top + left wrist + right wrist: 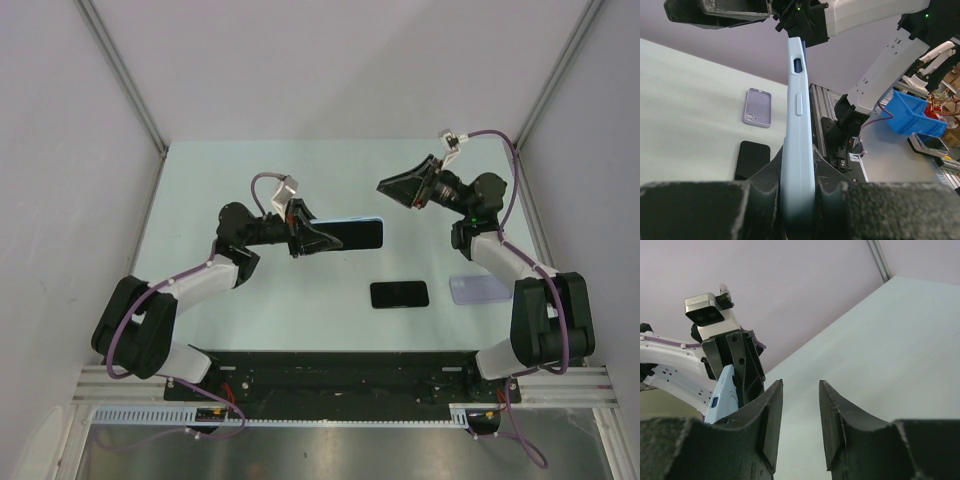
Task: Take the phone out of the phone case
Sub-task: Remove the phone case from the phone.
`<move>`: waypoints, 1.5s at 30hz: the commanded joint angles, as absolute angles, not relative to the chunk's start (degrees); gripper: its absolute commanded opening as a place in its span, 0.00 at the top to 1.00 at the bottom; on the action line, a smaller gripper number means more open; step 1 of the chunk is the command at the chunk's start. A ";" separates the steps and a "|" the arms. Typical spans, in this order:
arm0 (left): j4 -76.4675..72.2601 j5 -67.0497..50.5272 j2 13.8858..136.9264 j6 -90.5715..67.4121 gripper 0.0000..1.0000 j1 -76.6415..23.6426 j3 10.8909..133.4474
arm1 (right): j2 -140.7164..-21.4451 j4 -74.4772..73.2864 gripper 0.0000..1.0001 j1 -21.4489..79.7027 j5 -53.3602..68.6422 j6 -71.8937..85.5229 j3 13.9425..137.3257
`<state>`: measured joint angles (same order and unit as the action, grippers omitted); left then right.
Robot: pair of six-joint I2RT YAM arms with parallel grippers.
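A phone (358, 235) with a dark screen sits inside a light-blue phone case (797, 125). My left gripper (318, 240) is shut on one end of the cased phone and holds it above the table, edge-on in the left wrist view, with both fingers (835, 175) pressed against its sides. My right gripper (383, 185) hangs raised to the right of it, apart from it and open. Nothing lies between the right gripper's (800, 385) fingers. The blue case (722, 395) held in the left gripper also shows at the left of the right wrist view.
A bare black phone (399, 294) lies flat on the table near the front centre. A lilac empty case (478, 290) lies to its right, near the right arm. Grey walls close in the table on the left, back and right. A blue bin (917, 117) stands beyond the table.
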<state>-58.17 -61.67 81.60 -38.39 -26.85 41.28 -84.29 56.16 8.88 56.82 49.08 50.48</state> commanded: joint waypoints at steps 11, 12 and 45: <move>-62.67 -59.15 80.51 -36.91 1.00 -23.20 43.42 | -80.42 55.90 0.61 9.93 60.12 41.05 50.89; -62.67 -59.32 80.51 -36.91 1.00 -23.20 43.42 | -80.16 55.29 0.61 10.19 60.12 40.17 50.80; -37.18 -59.85 79.37 -19.34 1.00 -18.02 50.54 | -75.49 0.26 0.57 13.53 66.27 -22.67 55.81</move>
<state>-35.75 -56.47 80.75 -21.37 -18.74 46.37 -75.05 6.42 12.12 66.35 -14.11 53.56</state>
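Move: The left hand still grips the phone case with the phone in it, its middle some 5 cm to this hand's right. From the empty, part-open right hand, that middle lies about 11 cm back, 7 cm left and roughly 5 cm lower. On the table some 31 cm below the right hand, the black phone lies about 12 cm back and 8 cm right, the lilac case 11 cm back and 29 cm right. Left carries the phone case about 7 cm forward-left; right tips fingers-down, sinking 6 cm and back towards it. ##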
